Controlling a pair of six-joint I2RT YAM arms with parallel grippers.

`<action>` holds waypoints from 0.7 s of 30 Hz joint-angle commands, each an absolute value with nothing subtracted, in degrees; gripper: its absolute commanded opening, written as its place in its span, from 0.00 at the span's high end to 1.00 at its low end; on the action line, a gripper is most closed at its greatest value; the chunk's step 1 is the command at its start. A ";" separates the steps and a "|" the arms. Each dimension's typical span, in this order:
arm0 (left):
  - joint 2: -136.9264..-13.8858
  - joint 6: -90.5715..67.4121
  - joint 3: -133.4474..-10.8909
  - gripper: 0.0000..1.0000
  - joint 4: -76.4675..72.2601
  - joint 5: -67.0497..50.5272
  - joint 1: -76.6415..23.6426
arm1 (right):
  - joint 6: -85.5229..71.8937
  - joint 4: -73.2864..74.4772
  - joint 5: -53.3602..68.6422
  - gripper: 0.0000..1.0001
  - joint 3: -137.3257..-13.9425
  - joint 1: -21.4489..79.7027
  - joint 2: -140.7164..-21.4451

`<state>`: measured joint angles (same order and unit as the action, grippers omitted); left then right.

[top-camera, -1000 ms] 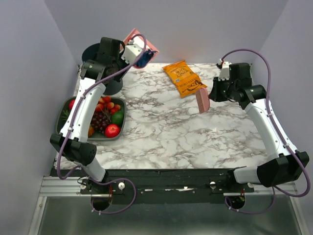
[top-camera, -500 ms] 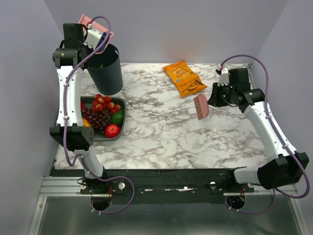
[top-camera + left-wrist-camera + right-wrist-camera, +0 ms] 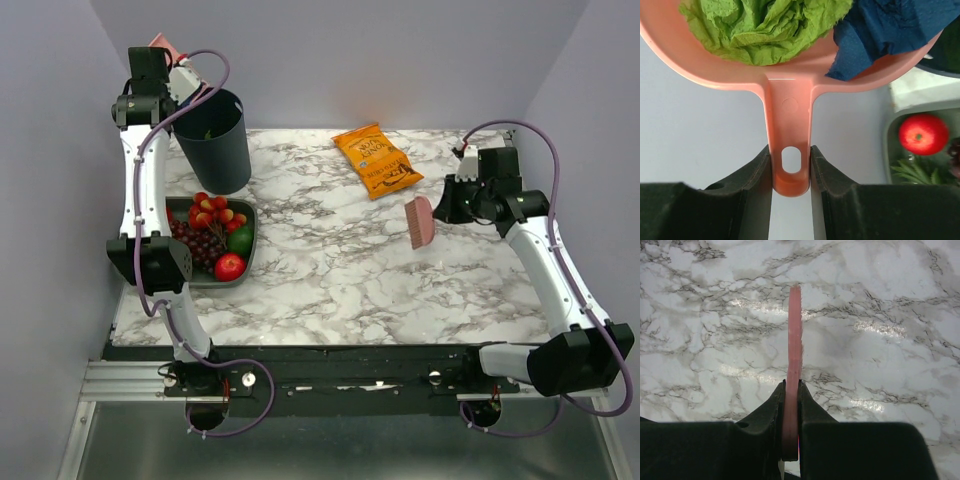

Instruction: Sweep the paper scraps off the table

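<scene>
High at the back left, my left gripper is shut on the handle of the pink dustpan, just left of and above the dark bin. In the left wrist view, my left gripper clamps the dustpan, which holds green and blue paper scraps. My right gripper is shut on a pink brush above the right part of the table. In the right wrist view the brush stands edge-on in my right gripper. No scraps show on the marble.
An orange snack bag lies at the back middle. A dark grey tray of toy fruit sits at the left, just in front of the bin. The left wrist view shows that tray with a red apple.
My left arm has swung the dustpan from the right of the bin's mouth to high at its back left. My right gripper has moved the brush slightly forward and to the right.
</scene>
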<state>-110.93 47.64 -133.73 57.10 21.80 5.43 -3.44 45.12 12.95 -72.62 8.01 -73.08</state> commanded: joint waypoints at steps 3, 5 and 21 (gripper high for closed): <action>-113.11 60.19 -134.48 1.00 49.23 29.79 5.45 | -4.30 43.68 14.94 1.00 -69.09 6.59 -70.41; -112.77 65.46 -132.63 1.00 45.03 31.46 4.93 | -4.13 43.77 14.86 1.00 -68.30 6.42 -70.05; -103.10 104.05 -104.24 1.00 -2.17 29.89 2.99 | -5.10 43.42 16.08 0.99 -65.83 4.75 -68.03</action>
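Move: The bin that the left hand carries the loaded dustpan to stands about 8 cm ahead of that hand and 11 cm to its right, its middle roughly 23 cm lower and its rim some 11 cm below the hand. The fruit tray lies about 12 cm back and 4 cm right, some 33 cm down. From the right hand, which holds the brush clear of the table, the bin is about 24 cm ahead and 53 cm left, its middle some 9 cm lower. Still gripping the dustpan's handle with the green and blue scraps in the pan, the left hand rolls steadily by some 40 degrees, its left side rising, with a slight clockwise turn, so that the pan tips rightward over the bin mouth while the hand travels about 5 cm forward and a little left beside the bin, at nearly the same height. The right hand keeps its hold on the brush and eases back and down a couple of centimetres, with a slight shift right. ##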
